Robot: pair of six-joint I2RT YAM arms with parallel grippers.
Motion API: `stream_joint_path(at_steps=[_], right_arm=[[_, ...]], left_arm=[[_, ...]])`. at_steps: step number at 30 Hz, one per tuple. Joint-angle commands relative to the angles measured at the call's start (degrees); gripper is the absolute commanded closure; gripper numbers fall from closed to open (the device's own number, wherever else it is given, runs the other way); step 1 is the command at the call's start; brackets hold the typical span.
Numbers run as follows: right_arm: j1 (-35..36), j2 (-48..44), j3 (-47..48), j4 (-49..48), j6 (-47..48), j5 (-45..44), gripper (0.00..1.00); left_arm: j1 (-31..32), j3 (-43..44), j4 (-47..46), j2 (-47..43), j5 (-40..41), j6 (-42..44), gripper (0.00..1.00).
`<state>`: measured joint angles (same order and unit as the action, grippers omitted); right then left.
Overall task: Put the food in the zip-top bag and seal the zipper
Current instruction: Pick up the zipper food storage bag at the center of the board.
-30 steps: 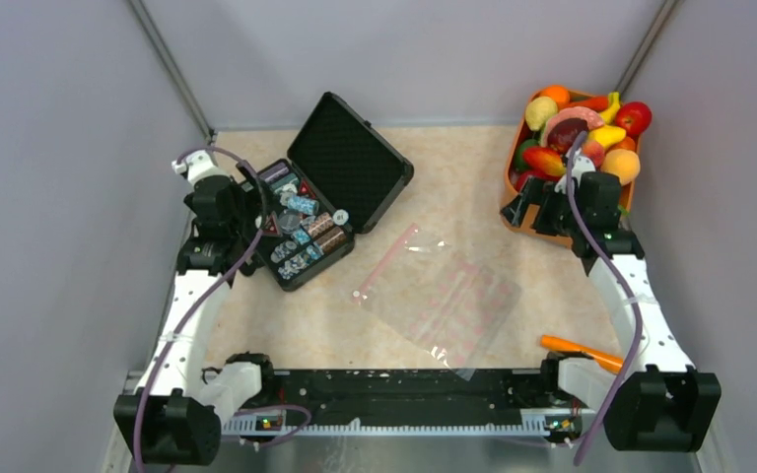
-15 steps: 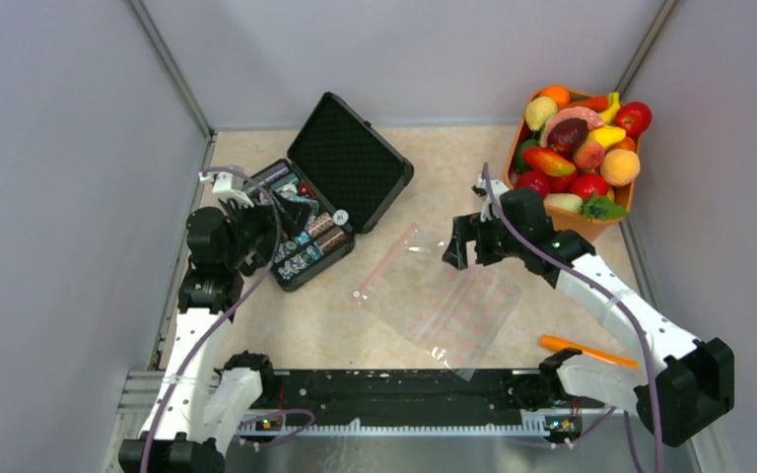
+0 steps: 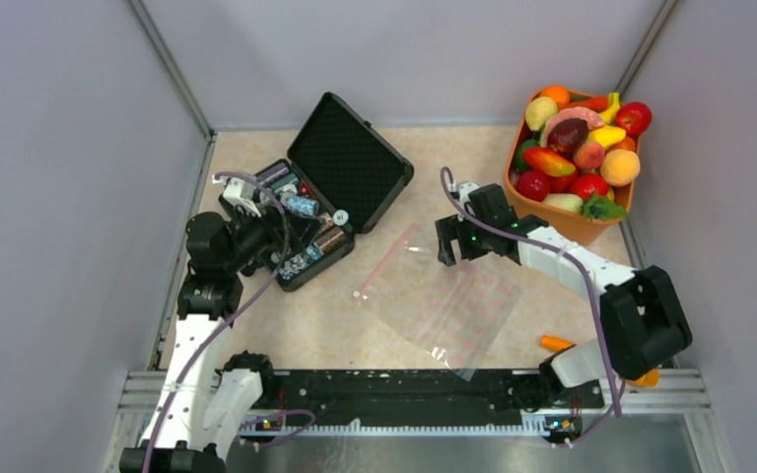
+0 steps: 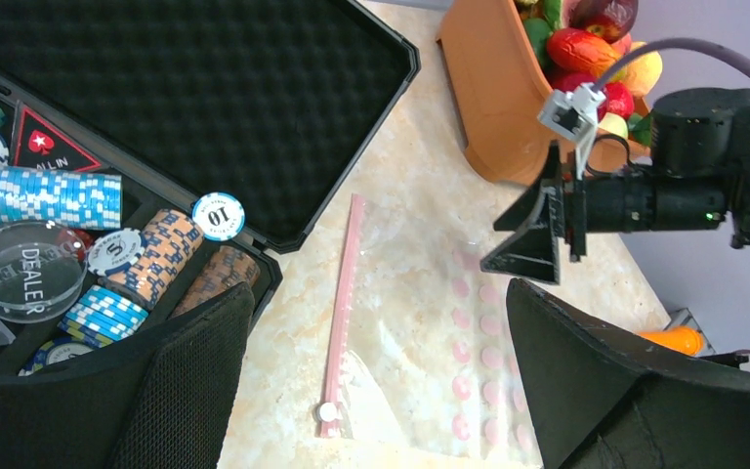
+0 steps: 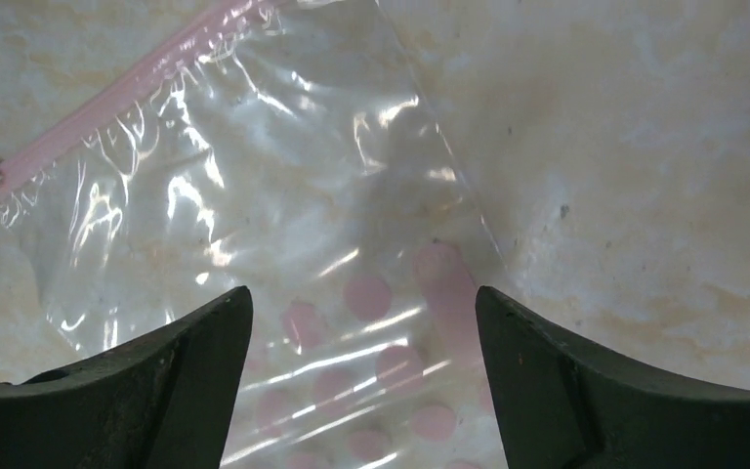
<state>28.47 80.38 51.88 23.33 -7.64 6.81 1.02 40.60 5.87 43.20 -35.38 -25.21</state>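
Note:
The zip-top bag (image 3: 446, 301) lies flat and see-through on the table, printed with pink dots (image 5: 366, 293). Its pink zipper (image 3: 386, 261) runs along the left edge, with a white slider (image 4: 327, 412) at the near end. The food (image 3: 580, 138) is piled in an orange bin (image 3: 552, 212) at the back right. My right gripper (image 3: 444, 241) hovers open over the bag's far corner, and between its fingertips (image 5: 361, 293) only the bag below shows. My left gripper (image 3: 274, 241) is open above the black case's edge, looking across at the zipper (image 4: 344, 283) and the bag (image 4: 469, 332).
An open black case (image 3: 340, 172) holding poker chips (image 4: 57, 195) sits at the back left. A lone orange stick (image 3: 555, 343) lies near the right arm's base. Grey walls close in the table on three sides.
My right arm has swung left from the fruit bin to above the bag's far corner. The left gripper has shifted slightly right over the case.

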Motion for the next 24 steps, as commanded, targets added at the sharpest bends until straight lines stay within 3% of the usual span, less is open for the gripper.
stream_joint_path(at_steps=[1, 9, 11, 16, 18, 24], right_arm=[[1.04, 4.24, 2.32, -13.68, 2.23, 1.31, 0.2], [4.02, 10.19, -3.12, -35.38, 20.61, -0.34, 0.18], [4.25, 12.2, -1.99, -34.28, 25.33, 0.65, 0.16], [4.23, 16.24, 0.31, -33.35, 26.87, -2.95, 0.12], [4.14, 17.31, 3.37, -28.11, 27.31, 0.68, 0.12], [3.89, 20.37, 6.45, -24.35, 25.48, 4.11, 0.14]], left_arm=[[0.0, -0.6, 0.84, -2.06, -0.75, 1.63, 0.01], [-0.02, -0.6, 4.5, -4.79, 2.1, 3.41, 0.01], [0.0, -0.93, 4.46, -5.26, 2.55, 3.41, 0.01], [-0.04, -0.77, 5.4, -5.85, 3.15, 3.67, 0.01], [0.03, -0.69, 5.59, -6.01, 3.45, 3.95, 0.01], [-0.04, -0.55, 6.04, -6.12, 4.46, 4.38, 0.01]])
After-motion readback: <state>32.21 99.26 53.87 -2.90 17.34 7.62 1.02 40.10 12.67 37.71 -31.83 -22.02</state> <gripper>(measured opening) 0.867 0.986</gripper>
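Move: The zip-top bag lies flat, the far end of its zipper strip about 8 cm ahead of the right hand, 6 cm to its left and 8 cm below; the middle of the bag is some 5 cm back and 2 cm left. From the right hand, the chip case's lid is roughly 19 cm ahead and 18 cm left, the food basket 19 cm ahead and 22 cm right. From the left hand that zipper end is about 9 cm ahead, 16 cm right and 26 cm down. Towards the far end of the bag's pink zipper strip goes the right hand, still wide open: first forward and left, about 8 cm by 5 cm, almost level over the bag, then down by some 4 cm. Meanwhile the wrist swings counter-clockwise by about 20 degrees and the fingers tilt up to a flatter slant. ##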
